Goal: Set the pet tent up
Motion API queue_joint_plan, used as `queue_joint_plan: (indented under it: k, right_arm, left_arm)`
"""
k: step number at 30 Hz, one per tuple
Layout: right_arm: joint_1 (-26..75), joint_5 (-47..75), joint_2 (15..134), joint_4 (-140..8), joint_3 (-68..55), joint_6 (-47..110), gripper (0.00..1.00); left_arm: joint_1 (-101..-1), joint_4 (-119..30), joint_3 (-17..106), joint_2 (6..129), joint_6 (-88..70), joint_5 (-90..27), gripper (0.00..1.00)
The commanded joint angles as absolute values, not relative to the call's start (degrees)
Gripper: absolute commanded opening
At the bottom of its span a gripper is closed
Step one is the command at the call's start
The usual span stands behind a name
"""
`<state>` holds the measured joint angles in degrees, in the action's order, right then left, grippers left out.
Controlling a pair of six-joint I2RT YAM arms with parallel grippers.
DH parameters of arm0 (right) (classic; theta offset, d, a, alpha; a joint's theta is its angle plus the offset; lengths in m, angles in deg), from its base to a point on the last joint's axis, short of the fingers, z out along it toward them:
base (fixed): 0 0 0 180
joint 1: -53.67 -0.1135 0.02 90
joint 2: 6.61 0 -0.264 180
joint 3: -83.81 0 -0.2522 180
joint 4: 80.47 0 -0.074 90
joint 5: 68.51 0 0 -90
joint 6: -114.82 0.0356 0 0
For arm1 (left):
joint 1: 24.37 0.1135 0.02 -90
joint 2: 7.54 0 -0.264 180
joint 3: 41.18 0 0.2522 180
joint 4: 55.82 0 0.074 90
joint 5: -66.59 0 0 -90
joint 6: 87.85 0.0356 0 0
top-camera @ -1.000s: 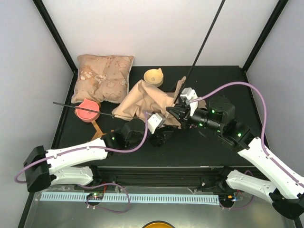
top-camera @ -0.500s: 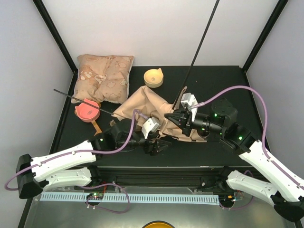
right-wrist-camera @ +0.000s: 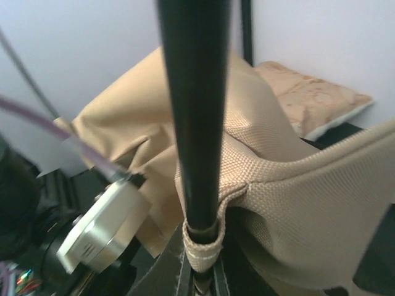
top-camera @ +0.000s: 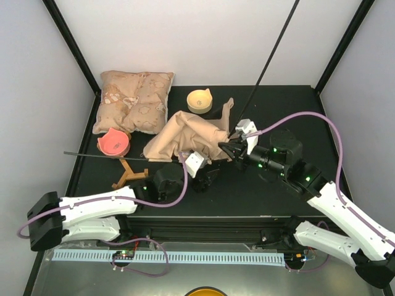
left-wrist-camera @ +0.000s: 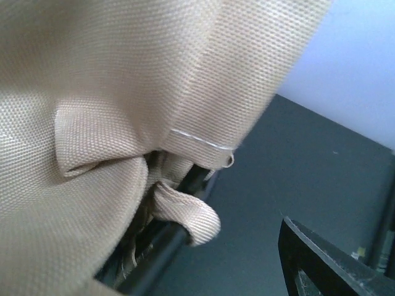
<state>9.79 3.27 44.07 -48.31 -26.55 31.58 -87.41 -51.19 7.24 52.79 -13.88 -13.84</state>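
Note:
The pet tent (top-camera: 191, 134) lies as a crumpled tan canvas heap in the middle of the table. One thin black pole (top-camera: 271, 52) slants up from it toward the back. My right gripper (top-camera: 229, 148) is shut on that pole's lower end. In the right wrist view the pole (right-wrist-camera: 194, 111) sits in a tan webbing loop (right-wrist-camera: 203, 246) just above the closed fingers. A second pole (top-camera: 117, 156) lies level, sticking out to the left. My left gripper (top-camera: 205, 172) is open at the tent's near edge. Its view shows canvas, a loop (left-wrist-camera: 192, 219) round a pole, and one finger (left-wrist-camera: 327, 265) standing apart.
A beige patterned pillow (top-camera: 134, 100) lies at the back left, with a yellow bowl (top-camera: 199, 100) behind the tent. A pink bowl (top-camera: 113, 142) and a small wooden stand (top-camera: 131, 176) sit left of the tent, under the level pole.
The left arm has shifted a little, uncovering the wooden stand. The level pole has dropped lower and further left. The upright pole leans more to the right.

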Motion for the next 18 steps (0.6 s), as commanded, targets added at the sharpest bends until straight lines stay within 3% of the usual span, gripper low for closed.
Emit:
queue_joint_plan:
  k: [1, 10, 14, 18]
  right_arm:
    - [10.52, 15.66, 44.76, -45.22, -27.09, 36.81, 0.01]
    - [12.02, 21.78, 46.57, -49.29, -28.21, 40.42, 0.01]
    - [12.44, 20.73, 47.2, -50.81, -28.8, 40.94, 0.01]
    - [12.58, 20.39, 47.93, -51.06, -28.76, 41.1, 0.01]
  left_arm:
    - [-88.91, -68.14, 9.32, 57.82, 0.35, -2.52, 0.73]
    - [-88.9, -55.33, 14.15, 65.49, -1.95, 12.88, 0.83]
    - [-88.96, -55.78, 9.88, 62.18, -4.85, 18.24, 0.98]
    - [-88.95, -53.38, 8.02, 58.09, -4.59, 17.29, 0.99]
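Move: The strapped pole joint on the tent's near edge is about 6 cm ahead of the open left hand, 2 cm right and roughly level. From the right hand, which already grips a pole in its fabric loop, the joint is some 5 cm ahead, 4 cm left and 13 cm lower. The tent's crumpled body centres about 18 cm ahead of the left hand, 8 cm left and slightly lower; the wooden stand is some 13 cm ahead, 31 cm left and 13 cm below. Forward together: the right hand keeps its pinch on the pole and loop, carrying them about 6 cm out and 3 cm right, sinking slightly late, while turning some 20 degrees clockwise. The left follows the tent's near edge about 6 cm, then veers left and dips a little; it turns counter-clockwise, tips down, rolls its left side up, and spreads its fingers fully, gripping nothing. ##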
